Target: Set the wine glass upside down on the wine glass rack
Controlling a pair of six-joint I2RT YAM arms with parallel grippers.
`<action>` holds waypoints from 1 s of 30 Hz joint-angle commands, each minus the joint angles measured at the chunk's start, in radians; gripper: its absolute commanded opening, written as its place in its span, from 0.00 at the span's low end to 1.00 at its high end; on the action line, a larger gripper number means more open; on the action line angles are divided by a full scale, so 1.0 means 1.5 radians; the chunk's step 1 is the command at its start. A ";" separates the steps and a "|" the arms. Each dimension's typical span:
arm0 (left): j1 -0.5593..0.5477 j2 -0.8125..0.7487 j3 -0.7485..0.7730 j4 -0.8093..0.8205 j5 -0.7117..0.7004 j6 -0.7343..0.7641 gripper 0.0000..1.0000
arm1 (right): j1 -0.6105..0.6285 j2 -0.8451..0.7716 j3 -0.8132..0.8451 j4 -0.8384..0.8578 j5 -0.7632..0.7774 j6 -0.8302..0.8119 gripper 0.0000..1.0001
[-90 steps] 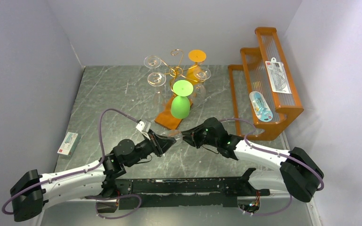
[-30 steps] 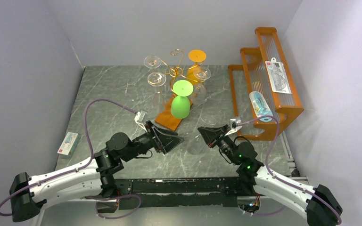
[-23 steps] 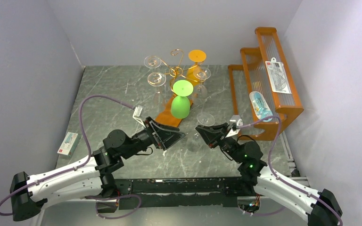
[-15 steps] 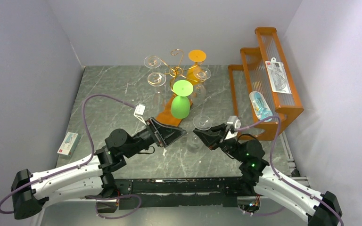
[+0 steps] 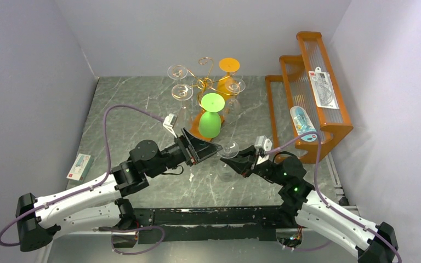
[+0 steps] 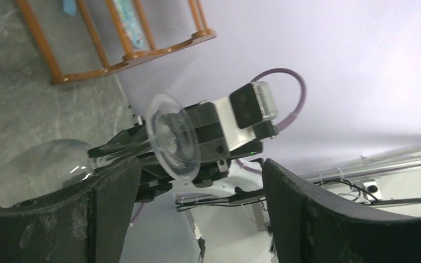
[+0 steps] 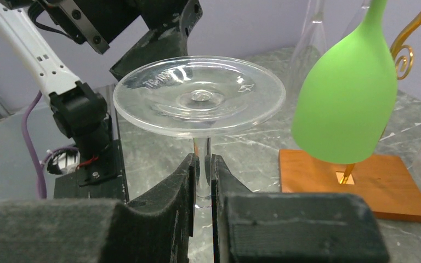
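Observation:
My right gripper (image 5: pixel 237 159) is shut on the stem of a clear wine glass (image 5: pixel 229 149), seen close in the right wrist view as a stem (image 7: pixel 202 156) pinched between the pads, with the round foot up. The bowl hangs below it over the table. My left gripper (image 5: pixel 207 149) is open just left of the glass. In the left wrist view the glass foot (image 6: pixel 172 143) sits ahead of its spread fingers (image 6: pixel 115 211), apart from them. The wine glass rack (image 5: pixel 205 82) stands behind on its wooden base (image 5: pixel 195 139), carrying clear, green (image 7: pixel 348 104) and orange glasses.
An orange stepped wooden shelf (image 5: pixel 307 93) with packets on it fills the right side. A small box (image 5: pixel 79 167) lies near the left wall. Grey walls close the table in on three sides.
The right gripper has lifted the glass. The left gripper has swung right and forward to the glass, its jaws now apart.

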 commanded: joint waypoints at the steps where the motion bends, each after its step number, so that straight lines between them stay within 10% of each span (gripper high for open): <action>1: 0.005 0.003 0.025 -0.114 -0.022 -0.050 0.82 | 0.002 -0.002 0.023 0.006 -0.034 -0.017 0.00; 11: 0.030 0.013 -0.018 -0.071 0.014 -0.124 0.43 | 0.005 0.033 0.027 0.027 -0.070 -0.019 0.00; 25: 0.061 0.074 -0.086 0.086 0.123 -0.209 0.30 | 0.008 0.051 0.013 0.058 -0.070 0.002 0.00; 30: 0.063 0.078 -0.094 0.113 0.133 -0.209 0.09 | 0.008 0.057 0.014 0.051 -0.051 0.015 0.00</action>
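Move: The left hand is empty, fingers parted one above the other; the upside-down wine glass's foot is about 5 cm to its right, 1 cm ahead, 3 cm below. The green glass hangs roughly 15 cm ahead and 1 cm right, a clear glass some 22 cm ahead and 9 cm right, both 4 cm lower. From the right hand, gripping the stem, the foot is about 4 cm straight above; the left fingers are 5 cm left, 1 cm back, 7 cm above. Downward about 5 cm, with a little forward travel and at the end slightly right, the left hand comes onto the wine glass's foot, rolling some 20 degrees so its forward side dips, and closes until the fingertips pinch the rim from above and below. The right hand keeps its grip on the stem and eases down, left and slightly back towards the left fingers, under 3 cm in all. ##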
